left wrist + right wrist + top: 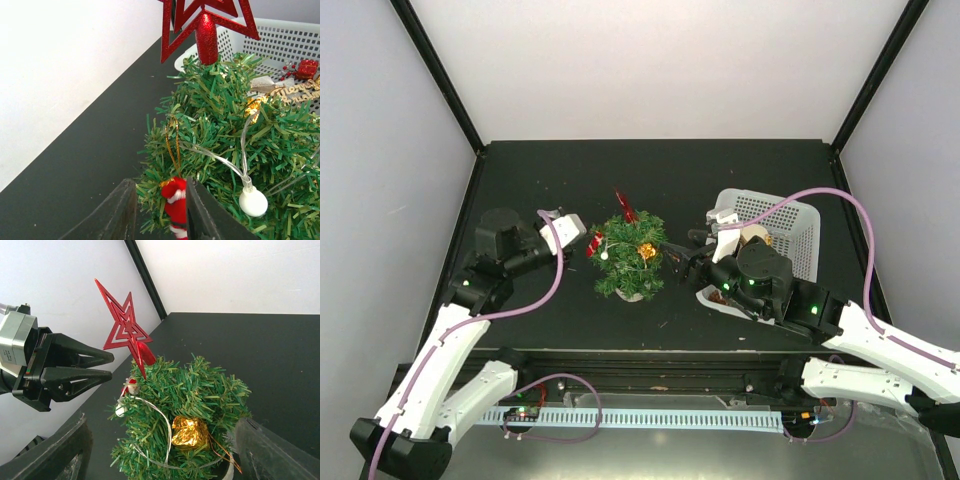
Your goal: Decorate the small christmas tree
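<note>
The small christmas tree (pixel 630 260) stands mid-table with a red star (pixel 625 207) on top, a gold wrapped ornament (pixel 190 432) and a white bulb (pixel 253 201) on a clear wire. A red Santa ornament (pixel 176 202) hangs by a gold thread from a branch on the tree's left side. My left gripper (pixel 159 182) is open just short of it; the ornament hangs beyond the fingertips, touching neither finger. My right gripper (pixel 161 420) is open wide at the tree's right, its fingers flanking the lower branches.
A white mesh basket (pixel 800 225) with more ornaments stands right of the tree, under the right arm. Dark table, black frame posts at the back corners, white walls all round.
</note>
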`<action>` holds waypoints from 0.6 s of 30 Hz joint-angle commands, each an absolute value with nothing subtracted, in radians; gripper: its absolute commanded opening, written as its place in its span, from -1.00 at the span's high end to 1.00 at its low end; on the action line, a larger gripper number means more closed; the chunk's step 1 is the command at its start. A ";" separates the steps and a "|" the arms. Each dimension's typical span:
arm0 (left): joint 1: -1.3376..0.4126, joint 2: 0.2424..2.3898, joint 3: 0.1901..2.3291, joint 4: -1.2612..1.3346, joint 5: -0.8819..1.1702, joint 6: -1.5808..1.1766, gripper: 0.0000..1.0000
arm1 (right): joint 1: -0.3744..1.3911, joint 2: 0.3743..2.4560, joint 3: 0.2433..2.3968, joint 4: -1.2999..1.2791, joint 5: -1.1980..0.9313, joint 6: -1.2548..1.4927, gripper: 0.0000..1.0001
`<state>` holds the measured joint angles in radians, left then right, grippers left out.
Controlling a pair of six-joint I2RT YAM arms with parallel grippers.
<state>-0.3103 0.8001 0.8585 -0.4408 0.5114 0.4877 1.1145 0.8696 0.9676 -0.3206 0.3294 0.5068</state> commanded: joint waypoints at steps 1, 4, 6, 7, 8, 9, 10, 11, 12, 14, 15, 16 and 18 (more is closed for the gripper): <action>-0.320 0.785 0.861 -0.447 0.506 0.494 0.37 | 1.109 0.868 0.959 -0.295 0.324 0.521 -0.58; -0.319 0.780 0.859 -0.456 0.501 0.495 0.29 | 1.109 0.867 0.961 -0.296 0.325 0.519 -0.58; -0.319 0.775 0.859 -0.464 0.487 0.498 0.25 | 1.109 0.865 0.960 -0.300 0.333 0.517 -0.58; -0.319 0.770 0.857 -0.467 0.479 0.498 0.22 | 1.109 0.864 0.960 -0.304 0.343 0.518 -0.58; -0.319 0.764 0.855 -0.470 0.467 0.498 0.20 | 1.108 0.862 0.959 -0.310 0.356 0.521 -0.58; -0.319 0.759 0.853 -0.474 0.455 0.498 0.17 | 1.106 0.860 0.958 -0.324 0.374 0.526 -0.58; -0.318 0.751 0.853 -0.479 0.442 0.497 0.15 | 1.099 0.858 0.958 -0.340 0.394 0.535 -0.58; -0.317 0.742 0.853 -0.484 0.420 0.492 0.12 | 1.085 0.856 0.955 -0.361 0.413 0.546 -0.58; -0.317 0.734 0.853 -0.488 0.391 0.478 0.07 | 1.068 0.855 0.952 -0.387 0.434 0.563 -0.58; -0.312 0.720 0.857 -0.510 0.366 0.468 -0.05 | 1.008 0.849 0.934 -0.451 0.466 0.607 -0.58; -0.310 0.715 0.863 -0.529 0.362 0.465 -0.14 | 0.962 0.842 0.918 -0.491 0.471 0.636 -0.58; -0.302 0.709 0.870 -0.548 0.362 0.459 -0.18 | 0.893 0.831 0.895 -0.524 0.460 0.671 -0.58; -0.287 0.698 0.878 -0.583 0.364 0.442 -0.26 | 0.747 0.795 0.826 -0.550 0.381 0.709 -0.58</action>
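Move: Just at the left hand's half-open fingertips hangs the red Santa, about 2 cm to the right; the tree's middle is some 7 cm right, 3 cm back and 7 cm lower, and the red star some 7 cm right, 5 cm ahead and 6 cm higher. For the empty right hand, the basket lies roughly 16 cm right, 3 cm back and 24 cm lower, with the gold ornament about 5 cm left and 3 cm below. Spreading its already loosened fingers clearly wider around the Santa, the left hand eases about 2 cm to its left, away from the tree, turning slightly counter-clockwise. The right hand, after a short wait, swings off from the tree to the right, forward and down towards the basket, some 8 cm in all and gathering speed, turning about 15 degrees clockwise with its fingers still wide open. ##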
